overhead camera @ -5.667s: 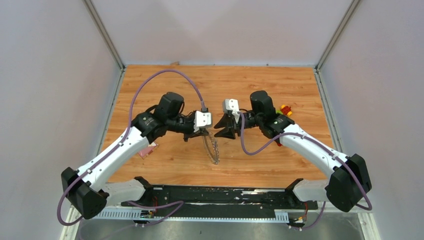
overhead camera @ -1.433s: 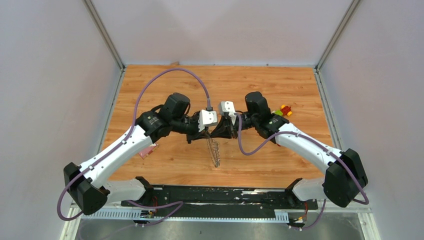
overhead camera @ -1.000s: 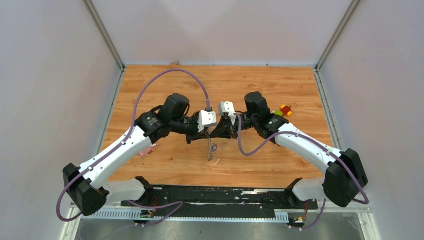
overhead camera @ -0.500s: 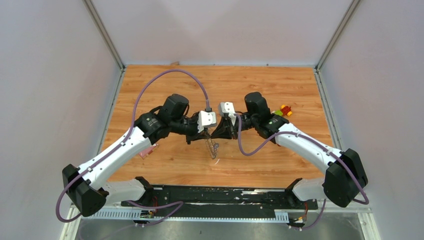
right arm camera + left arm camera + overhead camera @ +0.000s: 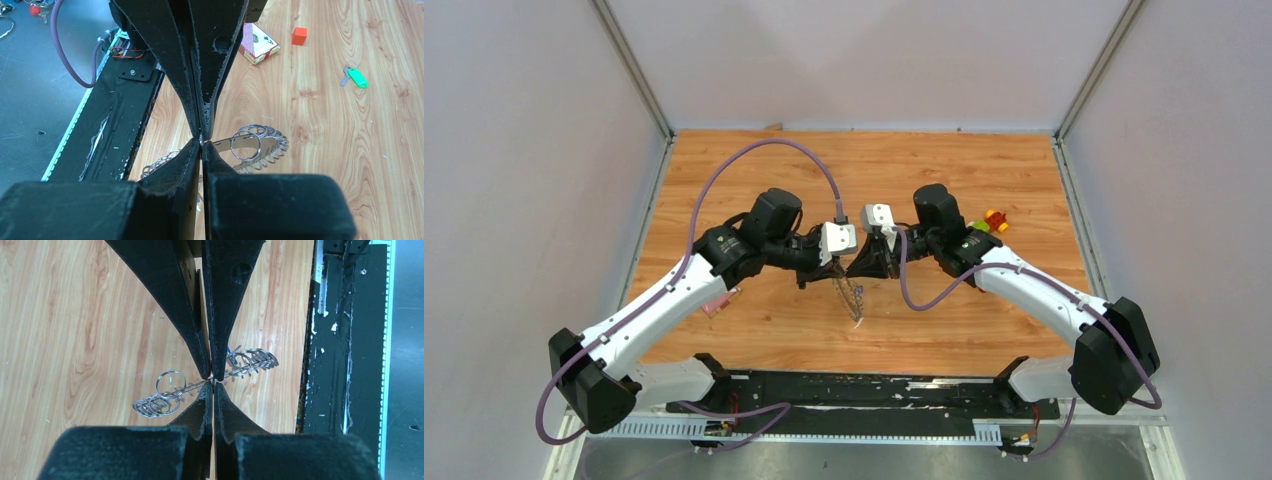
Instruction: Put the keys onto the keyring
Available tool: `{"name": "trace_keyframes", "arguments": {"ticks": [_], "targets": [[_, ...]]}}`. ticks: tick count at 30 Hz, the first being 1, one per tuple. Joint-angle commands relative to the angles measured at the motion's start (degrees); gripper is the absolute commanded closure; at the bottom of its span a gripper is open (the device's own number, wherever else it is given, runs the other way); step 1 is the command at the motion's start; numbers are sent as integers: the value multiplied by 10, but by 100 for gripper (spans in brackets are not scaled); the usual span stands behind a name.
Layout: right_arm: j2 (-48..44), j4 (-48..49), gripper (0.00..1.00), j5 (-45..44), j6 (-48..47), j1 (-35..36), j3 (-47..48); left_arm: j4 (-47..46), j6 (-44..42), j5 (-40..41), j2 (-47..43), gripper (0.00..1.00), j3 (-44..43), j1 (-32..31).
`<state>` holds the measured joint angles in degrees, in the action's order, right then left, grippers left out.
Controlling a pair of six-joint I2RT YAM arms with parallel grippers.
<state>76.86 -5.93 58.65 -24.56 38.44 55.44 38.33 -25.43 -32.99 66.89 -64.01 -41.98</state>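
Observation:
The keyring (image 5: 852,297), a silver band strung with many small rings, hangs edge-on over the middle of the table. My left gripper (image 5: 213,384) is shut on its band. My right gripper (image 5: 201,146) meets it tip to tip from the other side. It is shut too, and a sliver of blue (image 5: 231,349) beside its fingers is the blue key. In the right wrist view the keyring (image 5: 260,142) spreads out just past the tips. The green key (image 5: 356,77) lies loose on the wood further off. In the top view the left arm hides it.
A red block (image 5: 299,35) and a patterned card box (image 5: 258,46) lie on the table beyond the green key. A pink card (image 5: 720,301) sits under the left forearm. A small red, yellow and green toy (image 5: 992,221) is beside the right arm. A black rail (image 5: 854,390) runs along the near edge.
Since the earliest frame the two grippers have come together tip to tip. Over the last second the arms hardly move, and the hanging keyring has twisted and swung slightly.

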Motion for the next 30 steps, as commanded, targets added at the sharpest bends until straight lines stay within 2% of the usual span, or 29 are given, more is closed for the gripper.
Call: {"name": "trace_keyframes", "arguments": {"ticks": [1,4,7,11,12,17,21,25,30], "targets": [[-5,8,92,14,3,0,12,-31,1,-27,-6,100,-4,-3],[-4,11,93,16,4,0,12,-31,1,-30,-5,100,-4,-3],[-5,13,100,17,5,0,12,-33,1,-30,-5,100,-2,-3],[-9,11,100,12,2,0,12,-39,0,-27,-12,100,5,-3],[-12,7,100,9,-2,0,12,-40,-1,-25,-14,98,6,-3],[-42,-63,100,-27,-107,2,23,-34,-26,-18,-40,67,7,0],[-87,-115,100,-68,-200,3,18,-18,-53,3,-56,51,10,6],[-122,-141,100,-85,-247,4,14,-10,-74,26,-68,41,22,8],[-141,-179,100,-96,-303,11,13,-25,-91,50,-85,38,43,11]]}}
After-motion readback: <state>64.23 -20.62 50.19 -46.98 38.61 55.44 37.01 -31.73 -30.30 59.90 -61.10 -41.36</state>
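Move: Both hands' closed tips meet, a centimetre apart at most, on a small loop at the rim of the keyring. From either hand, the keyring's middle hangs about 5 cm below and 2 cm back. The blue-tagged key on it is some 3 cm back, 2 cm right and 5 cm down. On the table some 20 cm below, the green-tagged key lies about 17 cm ahead and 22 cm left of the left hand, and the card box roughly 26 cm left and 1 cm ahead of it. The right fingers keep their pinch on the small loop while the left fingers, after a short hold, open well over halfway and release it, easing left and up about 2 cm. As they open, the right hand draws the keyring away, about 3.5 cm right and 2.5 cm up, rolling some 20 degrees so its forward side dips. ##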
